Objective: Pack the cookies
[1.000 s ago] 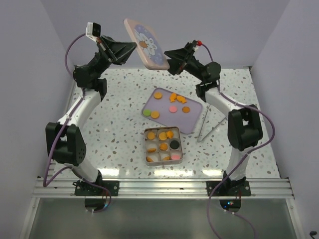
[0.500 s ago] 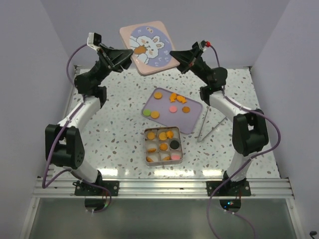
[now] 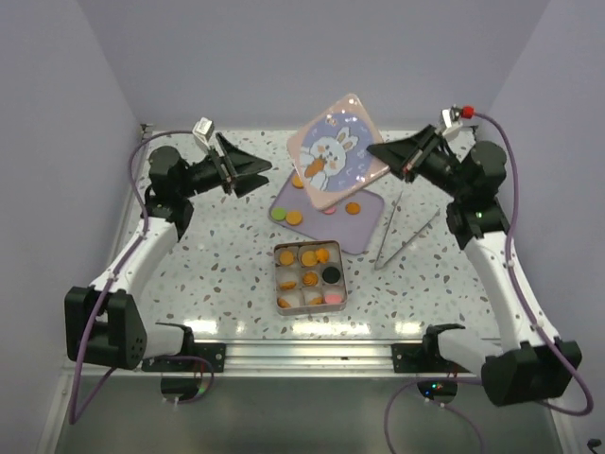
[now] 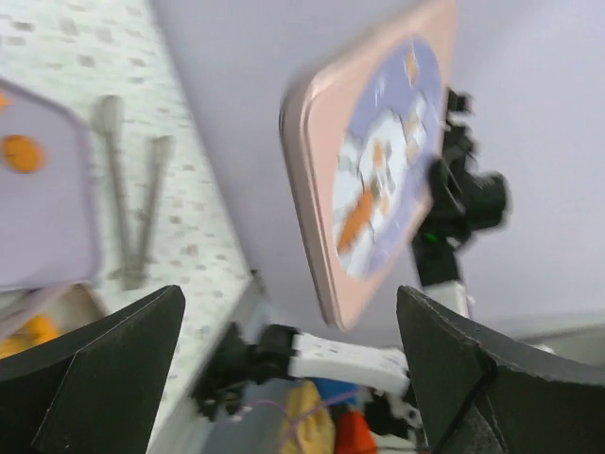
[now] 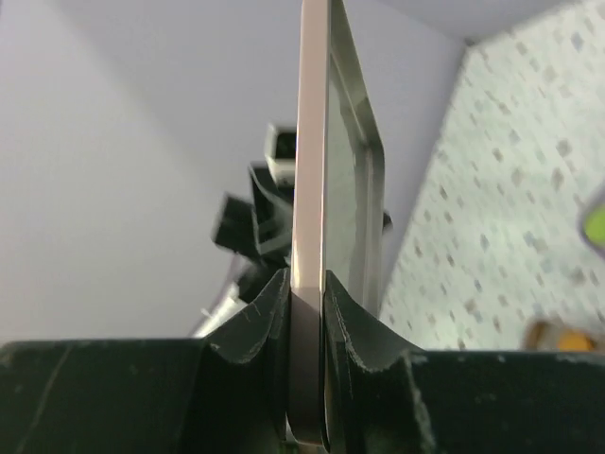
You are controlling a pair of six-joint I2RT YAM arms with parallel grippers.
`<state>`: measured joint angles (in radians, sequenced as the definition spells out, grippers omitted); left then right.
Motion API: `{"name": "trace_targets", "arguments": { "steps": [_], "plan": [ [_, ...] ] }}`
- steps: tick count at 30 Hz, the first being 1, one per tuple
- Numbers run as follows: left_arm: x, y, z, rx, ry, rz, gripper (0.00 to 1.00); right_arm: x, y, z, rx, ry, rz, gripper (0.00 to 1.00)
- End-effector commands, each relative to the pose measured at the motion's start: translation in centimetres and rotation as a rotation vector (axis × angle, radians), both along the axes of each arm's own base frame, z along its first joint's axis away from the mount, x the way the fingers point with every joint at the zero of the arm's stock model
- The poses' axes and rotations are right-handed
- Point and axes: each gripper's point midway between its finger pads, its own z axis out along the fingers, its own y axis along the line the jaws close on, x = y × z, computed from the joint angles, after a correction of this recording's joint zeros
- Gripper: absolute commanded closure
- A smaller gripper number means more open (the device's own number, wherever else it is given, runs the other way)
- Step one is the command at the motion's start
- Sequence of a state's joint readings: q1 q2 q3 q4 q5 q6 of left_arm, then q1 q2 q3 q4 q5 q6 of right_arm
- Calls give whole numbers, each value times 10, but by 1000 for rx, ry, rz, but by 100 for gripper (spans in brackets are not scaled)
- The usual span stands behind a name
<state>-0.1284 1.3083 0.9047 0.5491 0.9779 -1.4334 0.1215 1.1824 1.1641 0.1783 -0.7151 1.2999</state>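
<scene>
Cookies lie in two places: several orange ones, a black one and a pink one in the divided metal tin (image 3: 284,248), and loose cookies (image 3: 294,218) on the lilac tray (image 3: 364,236). A pink square tin lid with a rabbit picture (image 3: 336,151) hangs tilted above the tray's far end, hiding part of it. My right gripper (image 3: 378,154) is shut on the lid's right edge; in the right wrist view the lid (image 5: 310,142) stands edge-on between the jaws of that gripper (image 5: 307,293). My left gripper (image 3: 257,175) is open and empty, left of the lid (image 4: 369,180) and apart from it.
Metal tongs (image 3: 397,232) lie on the speckled table right of the tray and appear in the left wrist view as tongs (image 4: 132,208) beside the tray (image 4: 47,218). Lilac walls close in the back and both sides.
The left gripper let go of the lid, opened wide and moved down. The right gripper closed on the lid and carried it to the front and right, over the tray.
</scene>
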Motion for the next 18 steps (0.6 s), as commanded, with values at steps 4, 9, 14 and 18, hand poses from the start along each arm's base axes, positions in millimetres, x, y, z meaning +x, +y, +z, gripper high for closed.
{"name": "trace_targets", "arguments": {
  "steps": [4, 9, 14, 18],
  "plan": [
    [-9, 54, -163, 676, 278, 150, 0, -79, -11, -164, -151, 340, -12, 100],
    [-27, 70, -207, 799, 366, 149, 0, -119, -24, -207, 25, 395, -109, 100],
    [-42, 70, -230, 826, 374, 98, 0, -131, -44, -219, 191, 369, -237, 100],
    [-57, 70, -241, 825, 395, 71, 0, -131, -49, -234, 165, 417, -283, 100]
  ]
}}
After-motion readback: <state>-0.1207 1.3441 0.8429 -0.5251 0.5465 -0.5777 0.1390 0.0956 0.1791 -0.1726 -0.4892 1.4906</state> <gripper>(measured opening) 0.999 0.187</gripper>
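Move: The right hand holds the lid by its edge. The cookie tin lies about 15 cm to that hand's left, 11 cm back towards the base and some 40 cm below. The purple tray is roughly 15 cm ahead, 9 cm left and 42 cm down; the tongs are about 8 cm ahead, 17 cm right and 43 cm down. From the empty left hand, the tin is some 14 cm right, 10 cm back and 31 cm below. Sweeping fast down and back, the right arm carries the lid about 25 cm lower and 14 cm nearer the base, towards the tin's right side, then levels off while keeping its grip; its wrist tips downward about 20 degrees. The left hand, already open and empty, sinks about 24 cm to the tin's left, drifting left and rolling its fingers down roughly 45 degrees. ##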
